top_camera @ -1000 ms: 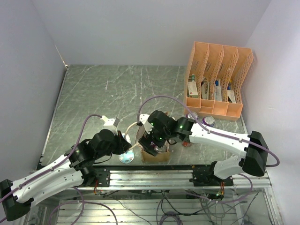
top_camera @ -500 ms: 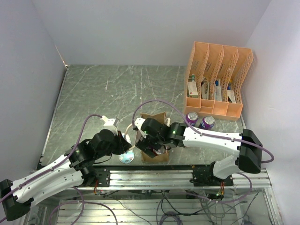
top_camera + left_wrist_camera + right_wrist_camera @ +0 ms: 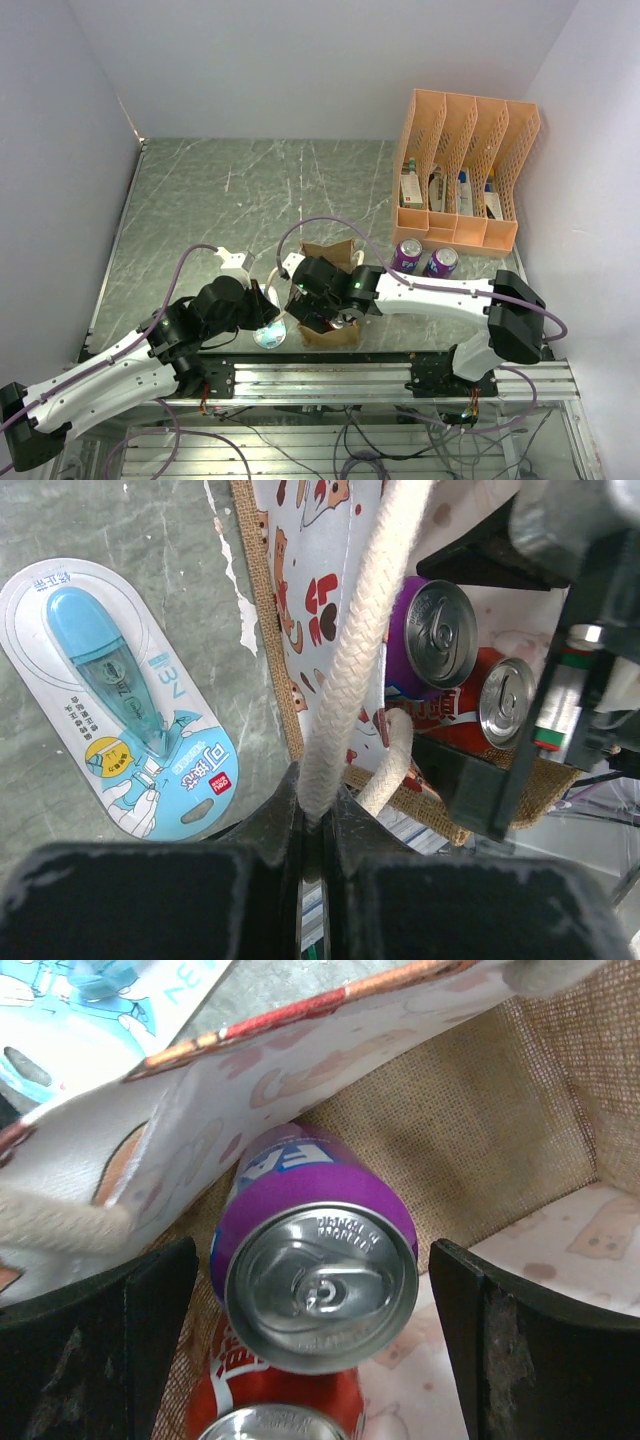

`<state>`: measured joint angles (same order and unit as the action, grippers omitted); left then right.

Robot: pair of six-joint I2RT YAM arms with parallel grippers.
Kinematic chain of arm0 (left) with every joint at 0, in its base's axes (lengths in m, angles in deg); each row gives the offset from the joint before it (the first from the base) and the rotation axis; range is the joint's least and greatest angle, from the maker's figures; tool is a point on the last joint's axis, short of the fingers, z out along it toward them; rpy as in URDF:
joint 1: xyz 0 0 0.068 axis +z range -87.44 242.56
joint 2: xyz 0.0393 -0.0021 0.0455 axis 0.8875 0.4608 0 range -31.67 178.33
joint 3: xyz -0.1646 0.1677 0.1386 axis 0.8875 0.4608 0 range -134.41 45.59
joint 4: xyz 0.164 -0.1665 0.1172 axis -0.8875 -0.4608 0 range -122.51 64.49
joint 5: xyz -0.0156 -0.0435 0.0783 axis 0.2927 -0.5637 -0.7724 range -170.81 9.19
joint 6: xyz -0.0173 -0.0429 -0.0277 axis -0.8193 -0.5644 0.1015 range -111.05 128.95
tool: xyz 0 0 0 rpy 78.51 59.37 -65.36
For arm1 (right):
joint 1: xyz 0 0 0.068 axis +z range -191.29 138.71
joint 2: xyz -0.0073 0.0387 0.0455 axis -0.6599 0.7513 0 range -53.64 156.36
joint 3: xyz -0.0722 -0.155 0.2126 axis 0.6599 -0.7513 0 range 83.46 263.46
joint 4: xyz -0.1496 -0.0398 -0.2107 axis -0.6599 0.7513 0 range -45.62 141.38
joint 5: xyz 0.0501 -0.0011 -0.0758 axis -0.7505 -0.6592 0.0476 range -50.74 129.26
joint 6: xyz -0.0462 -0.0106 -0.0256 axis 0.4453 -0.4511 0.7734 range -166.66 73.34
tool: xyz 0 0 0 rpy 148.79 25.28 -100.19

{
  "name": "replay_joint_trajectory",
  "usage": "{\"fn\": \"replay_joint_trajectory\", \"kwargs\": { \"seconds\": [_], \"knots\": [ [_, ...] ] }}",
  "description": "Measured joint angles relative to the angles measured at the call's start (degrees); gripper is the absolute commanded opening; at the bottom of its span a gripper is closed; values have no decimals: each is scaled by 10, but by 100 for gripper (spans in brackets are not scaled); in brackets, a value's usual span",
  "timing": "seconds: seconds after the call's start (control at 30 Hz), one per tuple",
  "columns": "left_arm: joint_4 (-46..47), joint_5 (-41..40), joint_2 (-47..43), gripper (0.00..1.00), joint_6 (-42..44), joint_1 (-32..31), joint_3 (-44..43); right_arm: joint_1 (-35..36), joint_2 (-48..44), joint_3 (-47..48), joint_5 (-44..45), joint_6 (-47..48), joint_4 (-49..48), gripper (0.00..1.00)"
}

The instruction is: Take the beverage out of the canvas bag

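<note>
The canvas bag (image 3: 328,251) stands at the table's near edge, and its mouth is held open. My left gripper (image 3: 315,810) is shut on one cream rope handle (image 3: 352,660), just left of the bag. Inside stand a purple can (image 3: 320,1280) and a red can (image 3: 270,1400), both upright. The same purple can (image 3: 435,630) and red can (image 3: 505,702) show in the left wrist view. My right gripper (image 3: 320,1310) is lowered into the bag and open. One finger stands on each side of the purple can, without touching it.
Two purple cans (image 3: 408,253) (image 3: 441,261) stand on the table right of the bag. An orange file organizer (image 3: 465,170) sits at the back right. A blue correction-tape pack (image 3: 120,710) lies flat just left of the bag. White walls close in both sides.
My right gripper has moved left and down into the bag's mouth, which uncovers the two cans on the table. The left gripper keeps its hold on the handle.
</note>
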<state>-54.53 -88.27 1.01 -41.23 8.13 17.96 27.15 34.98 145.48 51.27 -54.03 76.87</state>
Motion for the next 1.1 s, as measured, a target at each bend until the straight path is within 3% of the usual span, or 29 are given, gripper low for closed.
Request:
{"fn": "replay_joint_trajectory", "kwargs": {
  "seconds": [0.13, 0.63, 1.0, 1.1],
  "knots": [
    [-4, 0, 0, 7, 0, 0, 0, 0, 20, -1, 11, -1, -15, 95],
    [15, 7, 19, 7, 4, 0, 4, 10, 32, -13, 20, -29, -61, 29],
    [13, 11, 25, 7, 15, 0, 4, 14, 3, -12, 46, -33, -69, 2],
    [13, 11, 20, 7, 15, 0, 4, 16, -35, -15, 64, -35, -86, 0]
  ]
}}
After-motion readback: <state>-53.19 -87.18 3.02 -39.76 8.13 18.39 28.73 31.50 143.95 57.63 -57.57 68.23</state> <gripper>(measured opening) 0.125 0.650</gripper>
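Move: The purple can stands in the canvas bag between the right hand's open fingers, its middle about 2 cm ahead, 2 cm left and 5 cm below. The red can leans in close beside it, some 4 cm right of that hand, level fore-and-aft and about 6 cm down; the blister pack lies outside the bag, roughly 12 cm left, 4 cm back and 10 cm below. From the left hand the purple can is about 9 cm right, 1 cm ahead and 8 cm lower. The purple can gets pinched around its upper end: the right hand sinks just under 2 cm further and edges left while its wide-open fingers close on the can's sides. It then draws the can upwards by nearly 5 cm, drifting slightly forward and tilting roughly 10 degrees with its left side rising. The left hand stays, still shut on the bag's handle, dipping about 1 cm. ##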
